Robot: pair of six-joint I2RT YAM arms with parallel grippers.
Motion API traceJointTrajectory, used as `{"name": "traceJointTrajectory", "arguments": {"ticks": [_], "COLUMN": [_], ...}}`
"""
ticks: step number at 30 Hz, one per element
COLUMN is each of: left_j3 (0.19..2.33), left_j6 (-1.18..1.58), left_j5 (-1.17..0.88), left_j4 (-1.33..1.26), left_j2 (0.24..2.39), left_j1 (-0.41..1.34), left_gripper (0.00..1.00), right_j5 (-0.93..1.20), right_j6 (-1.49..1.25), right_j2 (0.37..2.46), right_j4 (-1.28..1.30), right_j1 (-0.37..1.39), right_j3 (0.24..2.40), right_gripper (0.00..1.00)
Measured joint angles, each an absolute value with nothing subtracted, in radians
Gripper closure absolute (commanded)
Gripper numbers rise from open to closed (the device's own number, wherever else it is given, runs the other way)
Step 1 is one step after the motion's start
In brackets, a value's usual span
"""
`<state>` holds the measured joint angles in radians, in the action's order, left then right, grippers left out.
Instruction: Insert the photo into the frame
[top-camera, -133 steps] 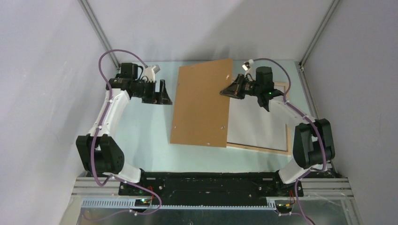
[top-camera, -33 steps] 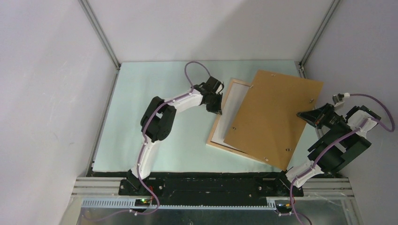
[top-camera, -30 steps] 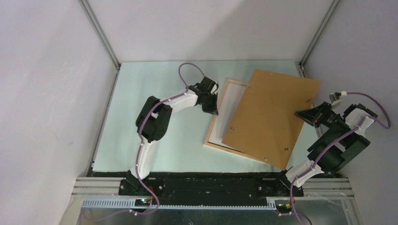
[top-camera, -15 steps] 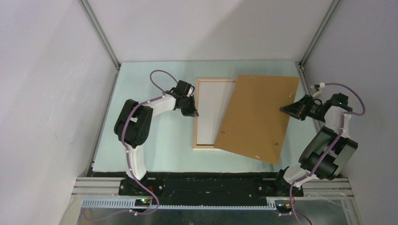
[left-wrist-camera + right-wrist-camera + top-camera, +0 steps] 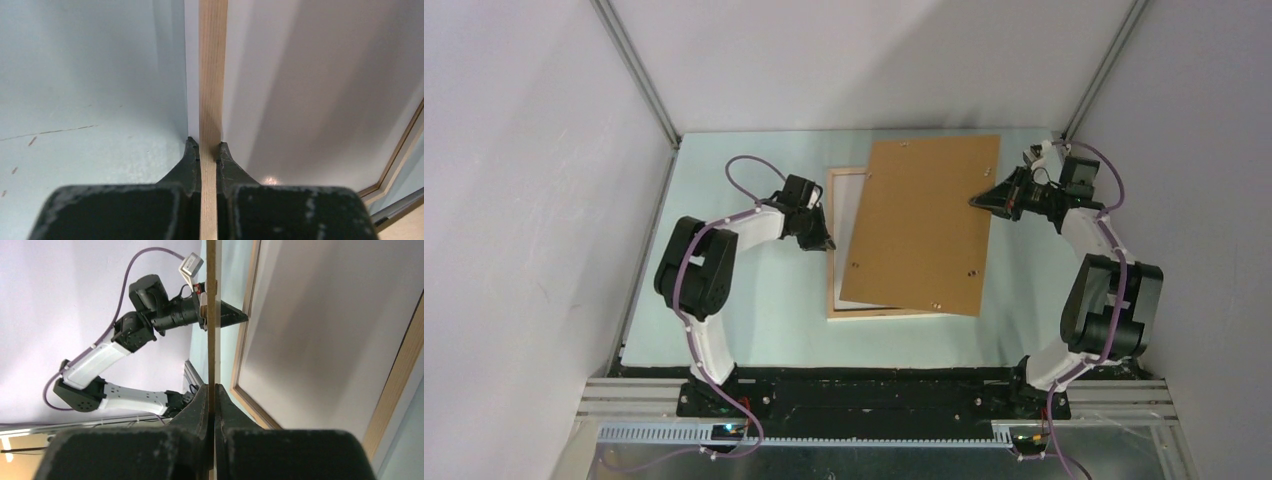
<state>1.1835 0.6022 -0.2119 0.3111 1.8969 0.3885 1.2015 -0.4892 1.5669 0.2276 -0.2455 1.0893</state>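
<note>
The frame (image 5: 832,270), thin pale wood, lies flat mid-table. My left gripper (image 5: 826,243) is shut on its left rail (image 5: 212,75), one finger on each side of the wood (image 5: 209,148). Inside the rails lies a flat pale sheet (image 5: 849,215); no printed picture shows, so I cannot tell whether it is the photo. A brown backing board (image 5: 919,225) hangs tilted over most of the frame. My right gripper (image 5: 977,202) is shut on its right edge, seen edge-on in the right wrist view (image 5: 211,315), with the jaws (image 5: 212,388) pinching it.
Aluminium posts (image 5: 636,75) and grey walls close in the pale green table (image 5: 724,300). The left arm's elbow (image 5: 692,275) stands left of the frame. The right arm's elbow (image 5: 1114,305) stands near the right wall. The black base rail (image 5: 864,395) runs along the near edge.
Frame and board have both slid left and turned to stand nearly square to the table. The board has swung over the frame and covers most of it. Both grips held.
</note>
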Motion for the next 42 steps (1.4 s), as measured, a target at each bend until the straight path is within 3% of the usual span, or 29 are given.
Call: {"name": "traceJointTrajectory", "arguments": {"ticks": [3,7,21,42], "left_j3": [1.157,1.126,1.133,1.193], "left_j6": [0.6,0.585,0.466,0.356], "left_j5": [-0.212,-0.204,-0.205,-0.168], "left_j4": [0.302,0.302,0.386,0.459], "left_j2": [1.878,1.851,1.829,1.829], "left_j1": [0.375,0.364,0.354,0.344], "left_gripper": [0.96,0.83,0.48,0.45], "right_j5": [1.202,1.2,1.201,1.202], "right_j6": [-0.59,-0.662,-0.622,-0.456], "right_j2": [1.616,1.688,1.816,1.845], "right_j4": [0.114,0.039,0.091,0.29], "right_j1": [-0.213,-0.175,-0.128,-0.133], "right_j3": [1.089,1.098,1.253,1.314], "right_gripper": [1.0,1.0,1.0,1.0]}}
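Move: The frame lies face down with its left rail already between the left fingers, its middle about 16 cm to that hand's right and nearly level with it. From the right hand, which holds the brown backing board by its right edge, the frame's middle is roughly 15 cm left, level in reach and 19 cm below. The board's middle is about 11 cm left of the right hand, 4 cm back and 3 cm lower. The backing board, still pinched in the right hand, is carried about 5 cm forward and 3 cm left over the frame and sinks some 3 cm, turning slightly counter-clockwise; the hand then eases back a little. Meanwhile the left hand drags the frame by its rail a short way left and back, opens to about half to let go, and rises a centimetre, staying over the rail. ##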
